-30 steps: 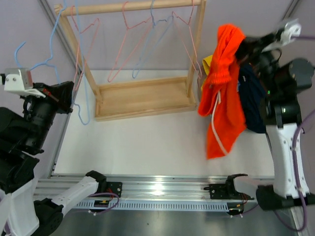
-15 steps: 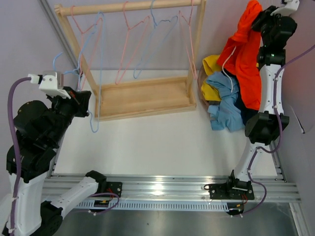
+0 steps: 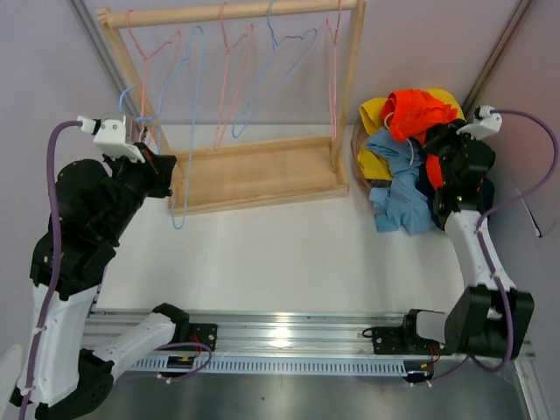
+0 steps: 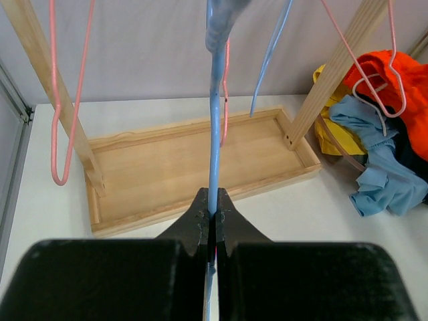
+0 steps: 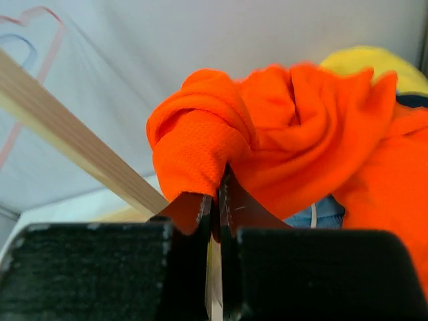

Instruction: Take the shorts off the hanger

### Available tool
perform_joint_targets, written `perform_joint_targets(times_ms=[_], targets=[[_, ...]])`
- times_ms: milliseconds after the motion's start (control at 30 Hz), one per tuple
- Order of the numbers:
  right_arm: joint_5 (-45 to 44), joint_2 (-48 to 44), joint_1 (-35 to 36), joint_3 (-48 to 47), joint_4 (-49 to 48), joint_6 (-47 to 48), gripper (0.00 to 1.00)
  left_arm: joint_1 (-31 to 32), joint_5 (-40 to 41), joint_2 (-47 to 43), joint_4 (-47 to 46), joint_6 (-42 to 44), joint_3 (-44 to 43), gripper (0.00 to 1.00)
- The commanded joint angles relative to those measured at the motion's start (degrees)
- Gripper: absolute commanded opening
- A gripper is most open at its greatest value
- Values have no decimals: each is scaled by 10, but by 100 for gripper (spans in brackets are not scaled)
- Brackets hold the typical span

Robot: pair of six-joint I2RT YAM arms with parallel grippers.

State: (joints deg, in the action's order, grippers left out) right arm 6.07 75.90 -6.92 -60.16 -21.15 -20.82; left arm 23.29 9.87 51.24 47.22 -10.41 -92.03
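Note:
The orange shorts [image 3: 415, 108] lie bunched on top of a clothes pile at the back right, off any hanger. My right gripper [image 3: 432, 138] is shut on a fold of them; the right wrist view shows the fabric [image 5: 281, 120] pinched between the closed jaws of that gripper [image 5: 218, 195]. My left gripper [image 3: 164, 164] is shut on the wire of a bare blue hanger [image 3: 179, 214] beside the rack's left post. In the left wrist view the hanger [image 4: 214, 134] rises straight up from the left gripper [image 4: 212, 212]. The shorts also show there [image 4: 409, 83] at the far right.
A wooden rack [image 3: 254, 175] with a tray base stands at the back and carries several bare pink and blue hangers [image 3: 229, 83]. The pile holds a light blue garment [image 3: 398, 188], a yellow one [image 3: 372, 162] and a dark one. A metal rail [image 3: 280, 337] runs along the near edge.
My right arm has come down from high up and brought the orange shorts on to the clothes pile. My left arm has carried the blue hanger right, toward the rack.

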Motion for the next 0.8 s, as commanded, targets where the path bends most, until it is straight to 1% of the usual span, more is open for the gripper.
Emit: perform_joint_targets(times_ms=[0,33,67,100,133,167,200,233,267,367,433,567,600,700,767], targets=[[-86,-88,14,81,-66,-12,0,1,-1,10,-21,7,-2,0],[-96,-116,13,93,-44,-21,0,1,1,12,-16,10,-3,0],[-116,-129,14,103,7,-26,0,1,2,17,-13,10,-3,0],[-124,-138,14,110,34,-28,0,1,7,20,-11,11,-4,0],[-128,-149,15,117,63,-33,4,1,9,21,-8,11,-4,0],[-126,-150,16,118,107,-32,22,1,11,29,-6,12,-4,0],[-125,-148,20,119,122,-27,45,1,15,32,-6,12,-4,0],[-124,-139,22,121,132,-16,83,1,17,39,-6,11,-5,0],[-125,-133,27,121,149,-12,99,1,18,48,-6,11,-9,0],[-120,-115,31,102,194,-5,99,1,28,68,-6,14,-31,0],[-112,-115,38,103,201,-2,100,1,47,90,0,24,-48,0],[-99,-144,47,116,203,9,99,1,95,136,24,49,-105,0],[-99,-148,47,118,204,9,99,1,103,152,22,52,-125,0],[-91,-166,47,123,210,2,100,-4,123,182,6,59,-150,0],[-78,-174,48,127,209,-8,100,-16,110,213,-15,52,-151,0]])
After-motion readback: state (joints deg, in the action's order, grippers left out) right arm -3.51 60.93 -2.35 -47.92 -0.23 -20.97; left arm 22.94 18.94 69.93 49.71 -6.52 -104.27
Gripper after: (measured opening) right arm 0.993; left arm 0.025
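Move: The left hand holds the blue hanger; the free stretch of rail lies about 22 cm ahead, level sideways and some 14 cm higher. A pink hanger hangs about 18 cm ahead, 9 cm left; a second is 22 cm ahead, 8 cm right, both roughly 4 cm higher. From the right hand, pinching the orange shorts, the basket's middle is about 4 cm ahead, 2 cm left, 24 cm below; the light-blue shorts lie 9 cm back, 5 cm left, 25 cm below. The right hand draws back about 6 cm with the pinched orange shorts, opens its fingers wide to let go of them over the basket, and then sinks some 12 cm towards the pile with the fingers tipping about 20 degrees down, easing up slightly at the end. Meanwhile the left hand keeps its pinch on the blue hanger and carries it about 8 cm forward towards the rail, faster in the second half, dipping a couple of centimetres before starting to rise, its fingers tipping a little down and turning slightly counter-clockwise. ##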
